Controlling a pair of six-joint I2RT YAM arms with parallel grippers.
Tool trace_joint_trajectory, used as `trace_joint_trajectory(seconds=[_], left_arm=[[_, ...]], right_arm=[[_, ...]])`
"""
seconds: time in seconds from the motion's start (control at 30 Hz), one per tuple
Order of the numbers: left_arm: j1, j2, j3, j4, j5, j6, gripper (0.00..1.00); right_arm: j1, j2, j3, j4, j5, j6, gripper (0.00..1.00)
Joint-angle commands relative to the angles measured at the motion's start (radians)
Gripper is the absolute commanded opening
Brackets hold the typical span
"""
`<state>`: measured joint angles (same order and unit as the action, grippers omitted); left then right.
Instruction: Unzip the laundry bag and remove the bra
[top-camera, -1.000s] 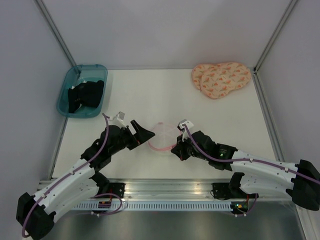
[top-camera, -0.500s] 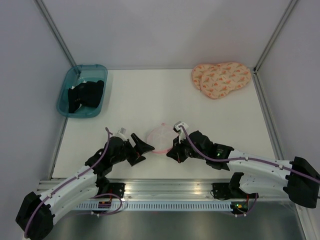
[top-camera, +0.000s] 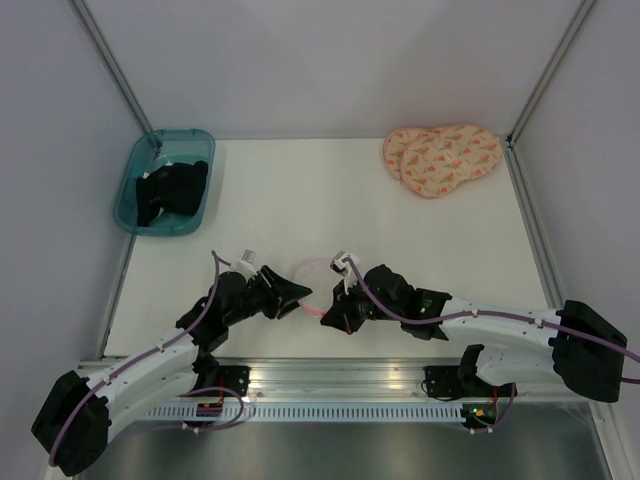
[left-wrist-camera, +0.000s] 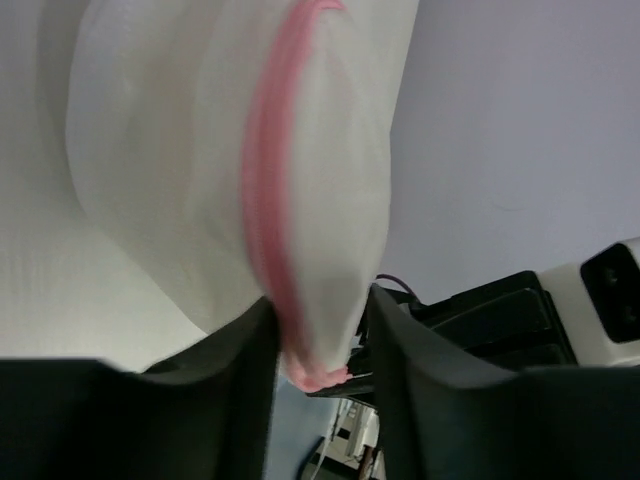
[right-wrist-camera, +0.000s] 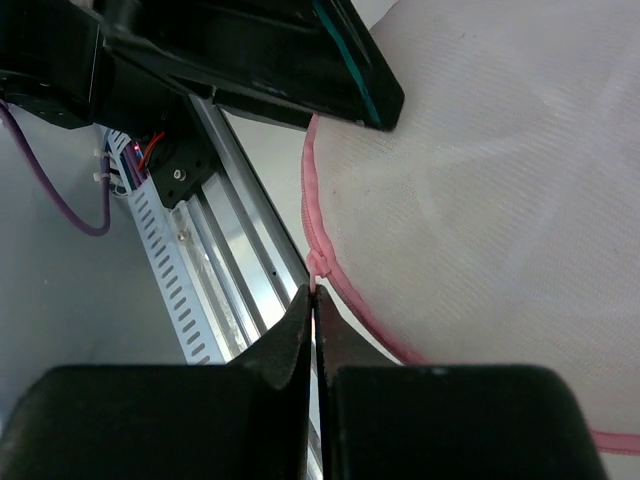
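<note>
The laundry bag (top-camera: 312, 272), white mesh with pink edging, hangs between my two grippers close to the table's near edge. In the left wrist view the bag's pink-edged rim (left-wrist-camera: 300, 300) sits between the fingers of my left gripper (left-wrist-camera: 318, 370), which are still closing on it. My right gripper (right-wrist-camera: 314, 295) is shut on the pink zip pull (right-wrist-camera: 317, 265) at the edge of the bag (right-wrist-camera: 480, 170). From above, the left gripper (top-camera: 298, 296) and right gripper (top-camera: 328, 316) stand close together. The bra is hidden; only white mesh shows.
A teal bin (top-camera: 133, 190) holding black clothing (top-camera: 170, 188) stands at the back left. A peach patterned pad (top-camera: 442, 158) lies at the back right. The aluminium rail (top-camera: 340, 375) runs along the near edge, just below the grippers.
The right gripper has drawn the bag toward the near edge, and both grippers have come closer together. The left jaws have narrowed from wide open around the bag's rim.
</note>
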<state>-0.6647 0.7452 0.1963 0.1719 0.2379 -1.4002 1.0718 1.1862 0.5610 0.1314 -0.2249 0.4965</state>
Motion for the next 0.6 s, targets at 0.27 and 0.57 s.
trace_joint_trajectory(seconds=[0.27,0.57], left_arm=[[-0.006,0.082,0.018,0.092,0.012,0.021,0.02],[-0.004,0.114,0.087,0.038,-0.005,0.102,0.02]], right_arm=[[0.010,-0.017,0.068,-0.109,0.084,-0.032,0.00],[0.013,-0.031,0.077,-0.413,0.321,-0.015,0.00]])
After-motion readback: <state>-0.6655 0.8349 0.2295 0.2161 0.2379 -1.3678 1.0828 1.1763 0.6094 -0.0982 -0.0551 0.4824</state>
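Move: The laundry bag's zip end already lies between the left gripper's half-closed fingers, practically at the hand point. The zip pull is about 5 cm to its right and 4 cm back, at much the same height; the bag's middle is some 4 cm right, 3 cm ahead and a few centimetres lower. The right gripper already holds the pull at its fingertips, with the zip end about 6 cm left and 4 cm ahead of it and the bag's middle some 7 cm ahead, 1 cm left. Shut the left gripper on the zip end, dipping about 1 cm as the fingers close and rising again, and keep it pinched there as the anchor. Keep the right gripper's hold on the zip pull; once the left has closed, draw it away from the left gripper, about 3 cm right, some 2 cm down and slightly forward, its fingers tipping about 10 degrees further down. ##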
